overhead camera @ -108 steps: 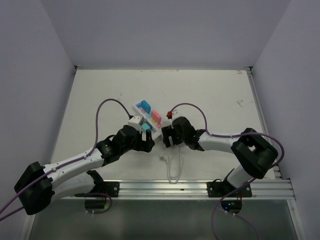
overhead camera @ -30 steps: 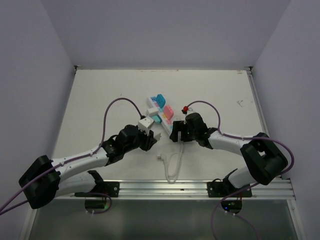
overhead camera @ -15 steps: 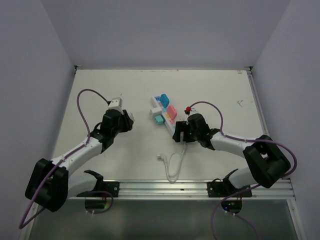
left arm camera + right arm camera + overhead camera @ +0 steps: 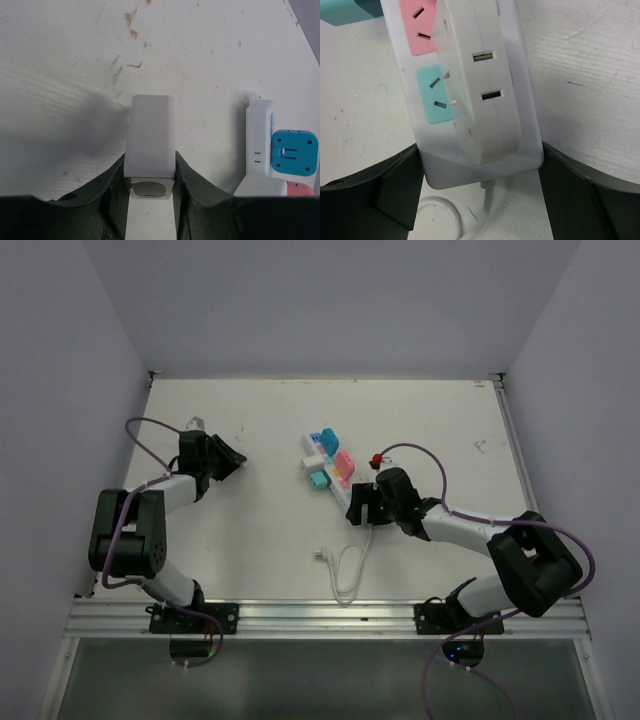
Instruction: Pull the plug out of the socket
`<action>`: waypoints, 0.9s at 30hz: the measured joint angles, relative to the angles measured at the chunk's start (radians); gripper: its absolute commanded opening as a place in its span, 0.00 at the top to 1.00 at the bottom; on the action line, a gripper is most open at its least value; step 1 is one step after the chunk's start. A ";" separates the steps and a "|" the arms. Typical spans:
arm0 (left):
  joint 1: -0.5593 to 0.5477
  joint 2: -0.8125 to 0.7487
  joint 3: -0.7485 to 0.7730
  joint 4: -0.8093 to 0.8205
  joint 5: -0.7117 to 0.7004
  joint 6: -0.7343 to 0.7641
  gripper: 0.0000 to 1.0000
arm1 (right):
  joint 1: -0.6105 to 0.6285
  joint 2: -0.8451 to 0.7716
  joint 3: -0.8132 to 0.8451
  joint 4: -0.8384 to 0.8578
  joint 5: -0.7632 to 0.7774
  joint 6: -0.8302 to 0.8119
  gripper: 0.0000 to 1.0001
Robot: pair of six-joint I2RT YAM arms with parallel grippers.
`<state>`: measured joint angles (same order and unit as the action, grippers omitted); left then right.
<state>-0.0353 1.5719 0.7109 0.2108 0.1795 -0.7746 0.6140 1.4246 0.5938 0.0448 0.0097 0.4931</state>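
Observation:
A white block-shaped plug (image 4: 150,135) is clamped between the jaws of my left gripper (image 4: 150,172), low over the bare table. It is well apart from the socket (image 4: 260,137), which shows at the right of the left wrist view. From above, the left gripper (image 4: 228,462) is at the table's far left and the socket (image 4: 330,468) lies mid-table. My right gripper (image 4: 479,155) straddles the socket's (image 4: 520,145) cord end, a finger pressed against each long side. A white adapter (image 4: 480,90) sits plugged in beside a teal outlet face (image 4: 432,95).
A blue block (image 4: 294,152) and a pink one (image 4: 343,462) are on the socket. Its thin white cord (image 4: 345,570) loops toward the front rail (image 4: 330,615). Grey walls close in the table on three sides.
My left arm has swung from beside the socket to the table's far left, carrying the white plug with it. The right gripper has stayed on the socket's end.

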 measured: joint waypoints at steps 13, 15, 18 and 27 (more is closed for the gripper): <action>0.113 0.212 0.115 0.072 0.123 -0.071 0.24 | -0.001 -0.005 -0.002 -0.008 0.000 -0.012 1.00; 0.116 0.212 0.116 0.079 0.134 -0.076 0.15 | -0.001 -0.005 -0.002 -0.008 0.000 -0.013 1.00; 0.122 0.206 0.115 0.088 0.143 -0.079 0.02 | -0.001 -0.005 -0.002 -0.009 0.000 -0.014 1.00; 0.141 0.055 0.014 -0.008 0.076 -0.079 0.00 | -0.005 -0.021 -0.003 -0.041 -0.009 -0.018 1.00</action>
<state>0.1055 1.6268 0.7250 0.2024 0.2558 -0.8536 0.6094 1.4036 0.5911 0.0040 0.0010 0.4755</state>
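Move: The left hand already holds the grey plug just ahead of its fingertips; the bare patch it goes for lies about 4 cm ahead, 1 cm to its left and 4 cm below. The white plug is some 20 cm to its right and 1 cm back, and the blue plug about 25 cm right and 5 cm ahead, both about 3 cm lower than the hand. From the right hand the patch lies roughly 33 cm left, 13 cm ahead and 1 cm lower. The left hand lets go of the grey plug, spreading its fingers from their grip to fully open after carrying it about 4 cm forward, somewhat left and down to the bare table. Still opening, it eases up a little, then draws back some 3 cm and slightly left, clear of the plug. ##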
